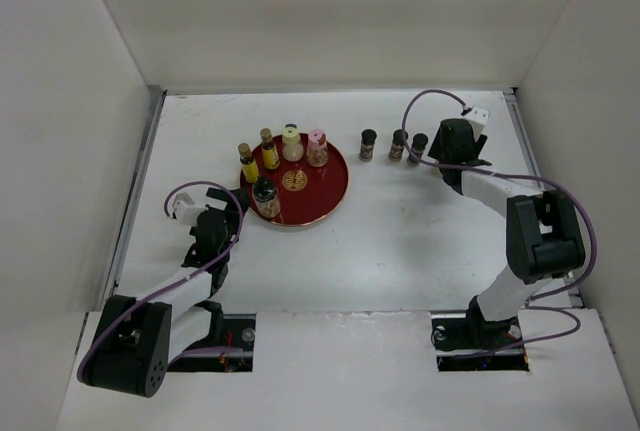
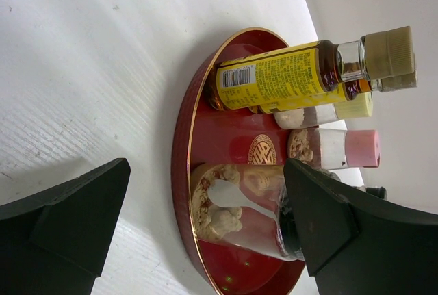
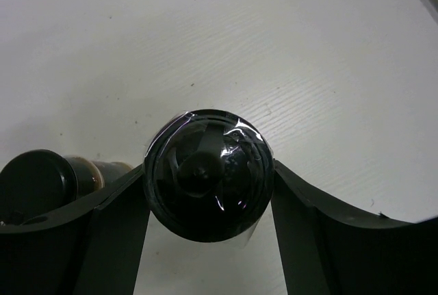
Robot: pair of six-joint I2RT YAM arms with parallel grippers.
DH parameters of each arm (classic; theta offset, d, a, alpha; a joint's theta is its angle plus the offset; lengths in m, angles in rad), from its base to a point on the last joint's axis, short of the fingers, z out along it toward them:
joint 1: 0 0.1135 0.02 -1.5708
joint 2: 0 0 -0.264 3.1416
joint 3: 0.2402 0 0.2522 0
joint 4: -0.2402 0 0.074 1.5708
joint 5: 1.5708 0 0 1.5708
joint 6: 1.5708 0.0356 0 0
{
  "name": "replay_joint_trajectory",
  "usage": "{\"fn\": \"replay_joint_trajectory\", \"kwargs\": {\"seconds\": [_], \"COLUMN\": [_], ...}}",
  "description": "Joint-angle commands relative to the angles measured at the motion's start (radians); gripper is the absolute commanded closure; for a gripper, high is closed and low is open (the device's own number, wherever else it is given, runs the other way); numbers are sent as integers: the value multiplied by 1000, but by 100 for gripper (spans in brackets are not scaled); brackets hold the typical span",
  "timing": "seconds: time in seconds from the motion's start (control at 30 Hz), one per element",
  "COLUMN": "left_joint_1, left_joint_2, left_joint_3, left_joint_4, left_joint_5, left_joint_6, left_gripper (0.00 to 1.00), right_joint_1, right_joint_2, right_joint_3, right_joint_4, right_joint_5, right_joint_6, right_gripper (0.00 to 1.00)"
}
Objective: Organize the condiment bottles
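A round red tray [image 1: 335,191] carries five condiment bottles: two slim yellow ones [image 1: 248,163] [image 1: 269,149], a cream yellow-lidded one [image 1: 291,143], a pink-lidded one [image 1: 317,148] and a clear black-capped jar [image 1: 265,196]. Three dark black-capped bottles stand in a row right of the tray [image 1: 368,144] [image 1: 398,144] [image 1: 418,146]. My right gripper [image 3: 209,192] is over a fourth one to their right, both fingers pressed against its black cap [image 3: 205,172]. My left gripper [image 2: 205,220] is open at the tray's near left rim, its jaws wide either side of the clear jar [image 2: 233,209].
White walls enclose the table on three sides. A second dark bottle [image 3: 41,178] stands close to my right gripper's left finger. The yellow bottles [image 2: 274,79] stand just behind the clear jar in the left wrist view.
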Motion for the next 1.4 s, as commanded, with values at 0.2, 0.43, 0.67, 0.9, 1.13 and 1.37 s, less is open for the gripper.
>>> {"fn": "replay_joint_trajectory", "kwargs": {"seconds": [0.2,0.43,0.67,0.9,1.13,1.37], "left_joint_1": [1,-1,-5,-5,-13,-15], "left_joint_2": [-1,-1,-10,-47,-47,-35], "left_joint_3": [7,10,8,2,2,4], "left_joint_4": [46,47,47,36,36,41], "left_joint_5": [-2,3,6,10,12,12], "left_joint_6": [5,3,6,12,11,6], "left_gripper": [0,0,0,0,0,0], "right_joint_1": [66,322,603,730,744,734], "right_joint_2": [-262,-435,-183,133,313,416], "right_joint_3": [-143,-121,82,380,538,587], "right_joint_4": [142,49,139,167,159,173], "right_joint_5": [142,145,-10,-42,-56,-76], "right_joint_6": [41,12,14,-52,-74,-63], "right_gripper": [43,47,46,45,44,41]}}
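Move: The black-capped bottle is already between the right fingers, with the open middle of the red tray some 40 cm to that hand's left, 3 cm back and 9 cm below. On the tray the pink-capped bottle stands about 33 cm left and 3 cm ahead of the hand, the spoon jar 45 cm left and 11 cm back. The nearest spice jar is 8 cm left, 3 cm ahead. From the left hand, the tray's middle lies roughly 11 cm ahead and 16 cm right. Back and up first, the right arm lifts the gripped bottle about 11 cm, then sweeps it some 40 cm left past the near side of the spice jars and over the tray, the hand turning nearly 50 degrees counter-clockwise. It sinks through the second half of the sweep, easing slightly forward and slowing above the tray's open middle, the fingers keeping their hold on the cap. ##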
